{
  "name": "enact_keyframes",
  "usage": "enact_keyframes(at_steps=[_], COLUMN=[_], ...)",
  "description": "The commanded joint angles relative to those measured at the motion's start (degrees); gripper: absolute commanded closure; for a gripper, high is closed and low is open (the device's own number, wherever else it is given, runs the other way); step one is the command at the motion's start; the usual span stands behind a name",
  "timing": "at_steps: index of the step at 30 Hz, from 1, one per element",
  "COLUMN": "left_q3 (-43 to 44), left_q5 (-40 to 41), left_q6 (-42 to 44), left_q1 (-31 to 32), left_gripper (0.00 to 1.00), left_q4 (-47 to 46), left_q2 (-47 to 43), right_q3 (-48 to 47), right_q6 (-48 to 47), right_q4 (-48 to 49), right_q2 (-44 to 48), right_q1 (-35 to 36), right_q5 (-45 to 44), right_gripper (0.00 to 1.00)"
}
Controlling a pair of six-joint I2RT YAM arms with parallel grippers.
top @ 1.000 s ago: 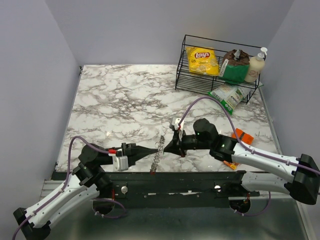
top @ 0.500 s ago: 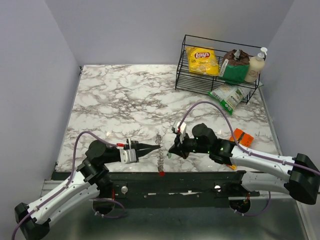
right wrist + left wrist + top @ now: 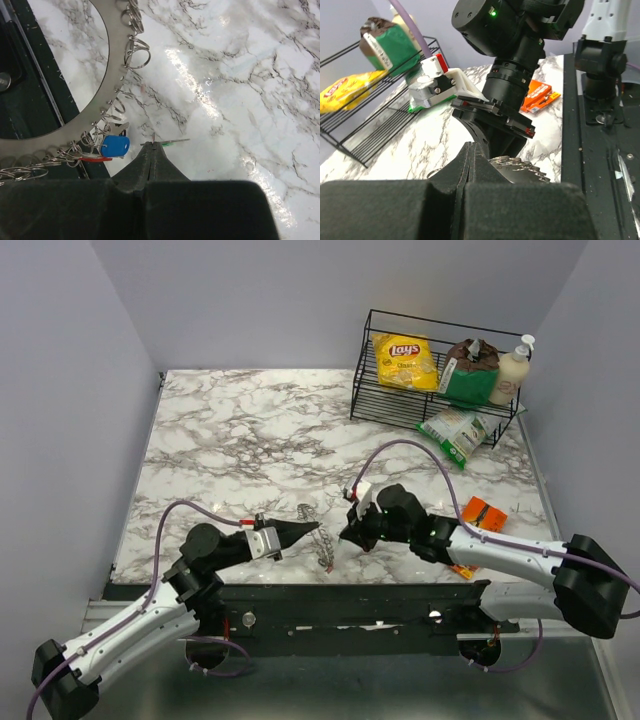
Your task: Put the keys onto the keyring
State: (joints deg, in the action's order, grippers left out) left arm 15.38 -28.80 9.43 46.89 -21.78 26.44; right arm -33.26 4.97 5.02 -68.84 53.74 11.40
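Observation:
The keyring, a flat grey toothed ring strung with small wire loops, hangs off the table near the front edge. My left gripper is shut on its rim; in the left wrist view the keyring shows just behind the closed fingertips. A blue key and a red key dangle from its loops. My right gripper is shut on the pale green key, seen edge-on, a short way right of the ring. From above, the right gripper faces the keyring.
A black wire basket at the back right holds a yellow chip bag, a green bag and a bottle. A green pouch leans at its front. An orange packet lies by my right arm. A small wire loop hangs above the marble.
The left arm has swung its wrist rightward and lowered the keyring, which now looks shorter with the red key dangling below. The right wrist has shifted slightly left, staying close to the ring.

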Motion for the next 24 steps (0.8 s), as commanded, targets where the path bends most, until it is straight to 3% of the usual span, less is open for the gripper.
enact_keyframes(at_steps=[1,14,24], left_q3=[-0.87,-6.06,-3.69], left_q5=[5.94,15.88,20.01], left_q6=[-1.17,-3.63,-2.23], left_q1=[0.04,0.13,-0.93], left_gripper=[1.00,1.00,1.00], left_q4=[-4.59,-9.50,-15.31], left_q2=[-0.07,3.88,20.64], right_q3=[0.12,0.12,0.47], right_q6=[1.18,4.69,7.59], right_q4=[2.45,0.79,0.17], right_q2=[-2.17,-4.81,-5.34], right_q1=[-2.22,-7.85,-10.67], right_q5=[-1.20,-2.08,-3.93], right_gripper=[0.99,0.99,0.99])
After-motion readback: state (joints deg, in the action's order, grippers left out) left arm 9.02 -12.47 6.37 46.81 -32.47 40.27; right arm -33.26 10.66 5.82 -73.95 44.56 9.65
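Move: The green key is in my shut right fingers, about 6 cm to the right of my left hand, perhaps 3 cm ahead and 14 cm below it. The keyring it is meant for hangs from my left fingers; from my right hand its middle lies some 6 cm left, 5 cm back and 8 cm up. The blue key on the ring's lower edge sits nearer my right hand, roughly 5 cm back, 3 cm left and 2 cm up. I lower the keyring with my left hand about 7 cm while carrying it some 6 cm forward, turning the wrist counter-clockwise. Meanwhile my right hand takes the green key about 5 cm forward and 3 cm right, sinking a little and swinging roughly 15 degrees clockwise, so it draws sideways off the ring. Both grippers stay shut on what they hold. ##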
